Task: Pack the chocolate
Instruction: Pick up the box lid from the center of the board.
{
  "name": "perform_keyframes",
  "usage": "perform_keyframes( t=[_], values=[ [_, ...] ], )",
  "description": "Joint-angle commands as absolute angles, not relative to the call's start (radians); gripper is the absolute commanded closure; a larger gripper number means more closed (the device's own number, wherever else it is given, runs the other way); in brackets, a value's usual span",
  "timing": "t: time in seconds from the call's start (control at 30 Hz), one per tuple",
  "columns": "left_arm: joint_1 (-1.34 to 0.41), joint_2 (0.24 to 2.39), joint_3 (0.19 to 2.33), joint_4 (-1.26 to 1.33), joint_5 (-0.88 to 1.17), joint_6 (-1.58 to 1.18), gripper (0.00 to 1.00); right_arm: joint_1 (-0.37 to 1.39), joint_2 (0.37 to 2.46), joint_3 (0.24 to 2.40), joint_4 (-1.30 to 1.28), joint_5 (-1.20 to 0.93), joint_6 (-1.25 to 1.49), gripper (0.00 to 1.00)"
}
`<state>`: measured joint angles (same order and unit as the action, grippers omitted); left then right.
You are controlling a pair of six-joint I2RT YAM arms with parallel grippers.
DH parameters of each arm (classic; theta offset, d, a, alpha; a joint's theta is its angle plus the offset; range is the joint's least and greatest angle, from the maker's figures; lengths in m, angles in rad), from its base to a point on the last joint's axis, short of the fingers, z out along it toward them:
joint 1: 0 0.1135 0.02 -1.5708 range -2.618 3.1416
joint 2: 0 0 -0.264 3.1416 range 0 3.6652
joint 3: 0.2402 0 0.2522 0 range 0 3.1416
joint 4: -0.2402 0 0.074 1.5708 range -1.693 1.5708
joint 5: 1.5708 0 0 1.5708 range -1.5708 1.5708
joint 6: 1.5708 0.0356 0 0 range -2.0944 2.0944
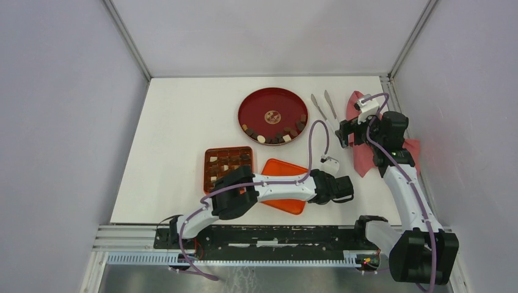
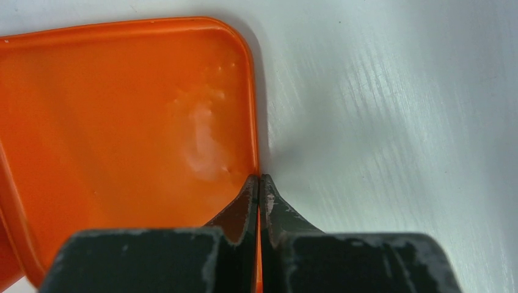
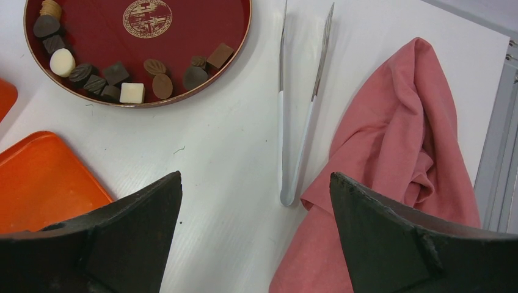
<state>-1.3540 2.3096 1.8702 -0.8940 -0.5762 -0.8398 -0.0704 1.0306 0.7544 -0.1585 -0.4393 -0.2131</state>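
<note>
Small pieces of chocolate (image 1: 276, 135), dark brown with a few cream-white, lie along the near rim of the round red plate (image 1: 272, 97); the right wrist view shows the chocolate (image 3: 104, 76) too. More pieces sit in the compartments of a brown box (image 1: 227, 163). An orange lid (image 1: 282, 170) lies right of the box. My left gripper (image 1: 349, 189) is shut on the lid's right edge, and in the left wrist view the gripper (image 2: 259, 178) pinches the rim of the lid (image 2: 122, 116). My right gripper (image 1: 344, 133) hangs open above the table, and its own view shows nothing between the gripper's (image 3: 255, 175) fingers.
Metal tongs (image 1: 324, 106) lie right of the plate, seen as tongs (image 3: 284, 122) in the right wrist view. A pink cloth (image 1: 361, 160) is crumpled at the table's right side, under the right arm. White walls enclose the table.
</note>
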Motion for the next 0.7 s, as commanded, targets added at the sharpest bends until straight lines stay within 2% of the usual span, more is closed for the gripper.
perform_keyframes(
  t=[0.0, 0.27, 0.5, 0.67],
  values=[
    [-1.364, 2.209, 1.862, -0.912, -0.622, -0.840, 0.98, -0.075, 1.037, 0.753, -0.123, -0.440, -0.202, 0.04],
    [-1.363, 1.951, 1.676, -0.700, -0.569, -0.731, 0.98, -0.075, 1.034, 0.762, -0.142, -0.486, -0.243, 0.04],
    [-1.349, 1.760, 1.529, -0.542, -0.451, -0.593, 0.98, -0.075, 1.008, 0.760, -0.176, -0.764, -0.371, 0.05],
    [-1.292, 1.603, 1.420, -0.442, -0.303, -0.514, 0.98, -0.062, 1.011, 0.768, -0.226, -0.850, -0.493, 0.09]
  ],
)
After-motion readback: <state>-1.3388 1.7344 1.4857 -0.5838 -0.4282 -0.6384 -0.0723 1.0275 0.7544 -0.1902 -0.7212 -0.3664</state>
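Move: The left hand's closed fingers already pinch the box lid's right rim; the lid's middle lies about 8 cm left and 2 cm ahead, roughly level in height. From this hand the chocolate box is some 27 cm left and 8 ahead, the red plate about 11 left and 26 ahead. From the open right hand, the lid's middle is about 19 cm left, 17 back and 18 below, while the knives lie about 8 cm ahead, 19 below. Straight up goes the left hand, about 15 cm, keeping its pinch on the lid's right rim; on the way its left side dips some 20 degrees and it turns about 10 degrees clockwise. Later the right hand starts left towards the lid, about 4 cm and 2 cm back, swinging nearly 20 degrees counter-clockwise with fingers still wide open. ##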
